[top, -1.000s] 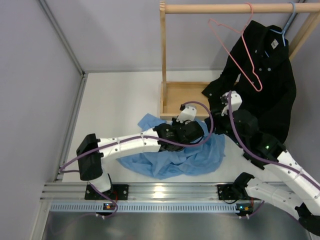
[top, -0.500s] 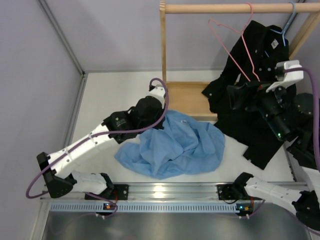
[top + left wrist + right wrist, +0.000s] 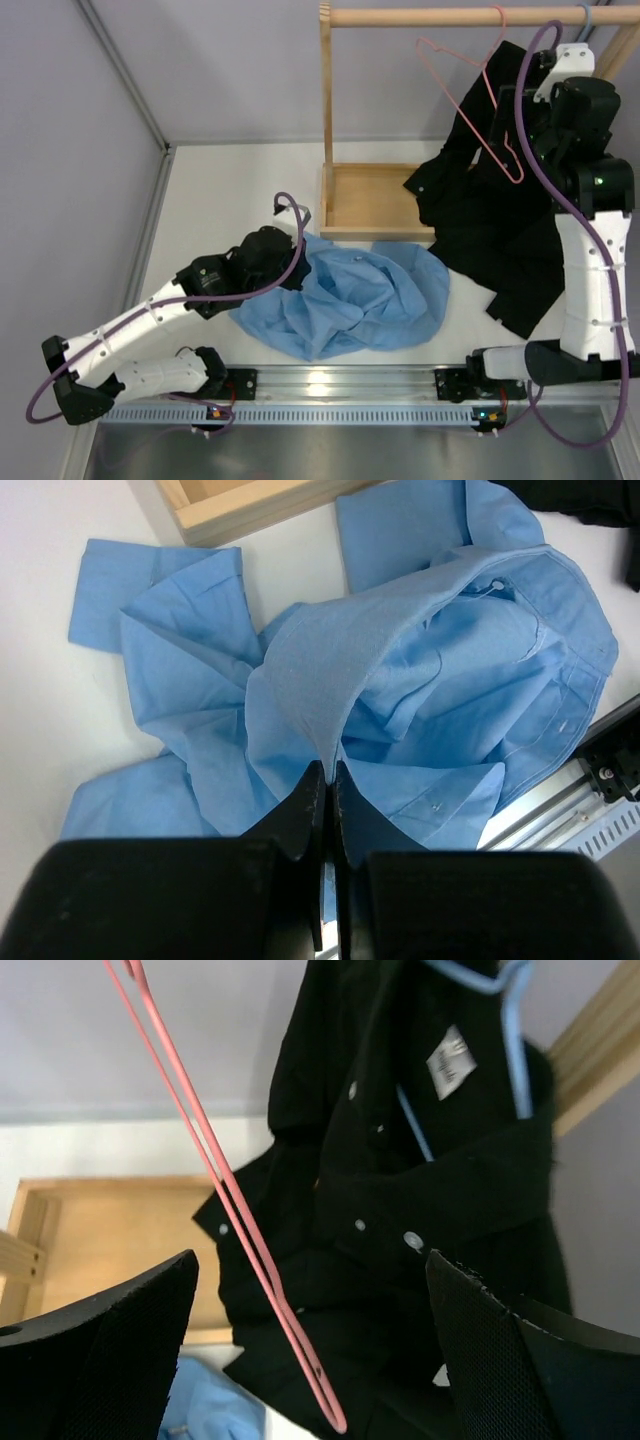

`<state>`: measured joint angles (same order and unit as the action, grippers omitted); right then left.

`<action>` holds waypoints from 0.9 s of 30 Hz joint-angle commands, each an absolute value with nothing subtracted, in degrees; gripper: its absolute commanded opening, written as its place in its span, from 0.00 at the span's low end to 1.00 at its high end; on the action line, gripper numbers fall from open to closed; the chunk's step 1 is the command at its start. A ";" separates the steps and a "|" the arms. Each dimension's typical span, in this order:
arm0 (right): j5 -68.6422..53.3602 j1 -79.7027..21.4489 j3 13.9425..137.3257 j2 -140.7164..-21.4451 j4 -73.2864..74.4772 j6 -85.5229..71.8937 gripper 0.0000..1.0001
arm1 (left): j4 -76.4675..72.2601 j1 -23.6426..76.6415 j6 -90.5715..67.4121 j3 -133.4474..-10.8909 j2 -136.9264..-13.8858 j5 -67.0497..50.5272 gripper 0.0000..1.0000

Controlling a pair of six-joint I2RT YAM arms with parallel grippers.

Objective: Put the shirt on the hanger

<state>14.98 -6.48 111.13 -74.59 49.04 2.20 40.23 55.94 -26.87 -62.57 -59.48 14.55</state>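
The light blue shirt (image 3: 360,295) lies crumpled on the white table in front of the rack. My left gripper (image 3: 300,265) is at the shirt's left edge. In the left wrist view it (image 3: 327,772) is shut on a raised fold of the shirt (image 3: 420,670), which rises in a ridge from the fingertips. The pink hanger (image 3: 519,178) hangs tilted from the wooden rail. My right gripper (image 3: 515,108) is raised beside it and stands open. In the right wrist view the hanger (image 3: 276,1291) shows between the wide-apart fingers of the gripper (image 3: 310,1260), with no finger touching it.
A black shirt (image 3: 510,230) hangs on a pale blue hanger (image 3: 505,1020) right behind the pink one and drapes down to the table. The wooden rack has a top rail (image 3: 430,16), an upright post (image 3: 326,110) and a base tray (image 3: 375,195). A metal rail (image 3: 320,385) runs along the near edge.
My right arm has risen from above the light blue shirt to the pink hanger, and its gripper has opened wide. My left gripper has drawn back to the left and stayed closed on the shirt's fold.
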 commanded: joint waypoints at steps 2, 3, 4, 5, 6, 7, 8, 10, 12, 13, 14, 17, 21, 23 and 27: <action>-1.82 -0.63 111.89 -78.29 52.12 3.00 0.88 | 36.83 56.07 -27.16 -60.82 -56.25 13.63 0.00; -4.63 1.91 111.88 -79.18 52.12 2.55 0.85 | 36.74 56.07 -27.33 -60.65 -56.16 12.84 0.00; -10.92 4.28 111.62 -80.06 51.95 2.20 0.82 | 36.74 56.07 -27.51 -60.47 -56.16 12.48 0.00; -12.90 4.92 111.45 -80.68 51.60 1.24 0.77 | 36.65 56.07 -27.60 -60.21 -56.16 12.22 0.00; -13.96 5.18 111.36 -81.64 51.50 1.06 0.74 | 36.74 56.07 -27.51 -59.77 -56.16 12.04 0.00; -15.37 5.27 111.01 -81.91 51.24 1.05 0.71 | 36.65 56.07 -27.51 -59.68 -56.16 11.87 0.00; -15.47 5.27 110.74 -81.74 50.98 0.71 0.69 | 36.74 56.07 -27.42 -59.50 -56.08 11.87 0.00; -15.12 5.27 109.78 -81.30 49.66 0.53 0.67 | 36.74 56.07 -27.51 -59.15 -56.16 11.78 0.00; -15.29 5.27 109.43 -81.12 49.31 0.44 0.59 | 36.56 56.07 -27.60 -58.98 -56.34 11.78 0.00; -15.38 5.27 108.81 -81.04 49.13 0.44 0.58 | 36.56 56.07 -27.60 -58.89 -56.60 11.86 0.00; -15.55 5.19 108.37 -81.30 48.87 0.35 0.56 | 36.56 56.07 -27.68 -58.80 -56.69 11.78 0.00; -16.87 5.27 107.75 -82.18 48.78 0.44 0.45 | 36.21 55.99 -27.77 -58.54 -56.78 11.43 0.00; -17.31 5.27 107.75 -82.00 48.69 0.44 0.32 | 36.30 56.07 -27.42 -58.71 -56.60 11.25 0.00; -17.40 5.19 107.58 -81.65 48.52 -1.32 0.27 | 36.21 55.99 -27.42 -58.62 -56.51 11.51 0.00; -17.49 4.75 106.88 -80.77 47.99 -1.58 0.17 | 36.21 55.99 -27.60 -58.71 -57.04 11.51 0.00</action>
<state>-16.29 4.99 107.24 -82.56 50.26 -0.69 39.03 55.94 -27.14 -58.70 -56.80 11.81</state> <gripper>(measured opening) 0.178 0.025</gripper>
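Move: The pink hanger's near corner hangs about 8 cm below the right hand, 4 cm ahead and 2 cm left. The hanger's hook sits on the rail, roughly 18 cm ahead, 5 cm left and 11 cm above the hand; the black coat's middle is some 8 cm ahead, 5 cm right and 20 cm below. From the left hand, which already holds the shirt, that corner lies around 20 cm ahead, 38 cm right and 16 cm higher. The right hand drops about 8 cm while reaching some 4 cm forward, then edges a little left as it settles at the pink hanger's near corner, tipping its fingers down and turning counter-clockwise by roughly 15 degrees. Its wide-open fingers close most of the way with the pink bars between their tips, while the left hand keeps its pinch on the shirt and sinks barely a centimetre. ##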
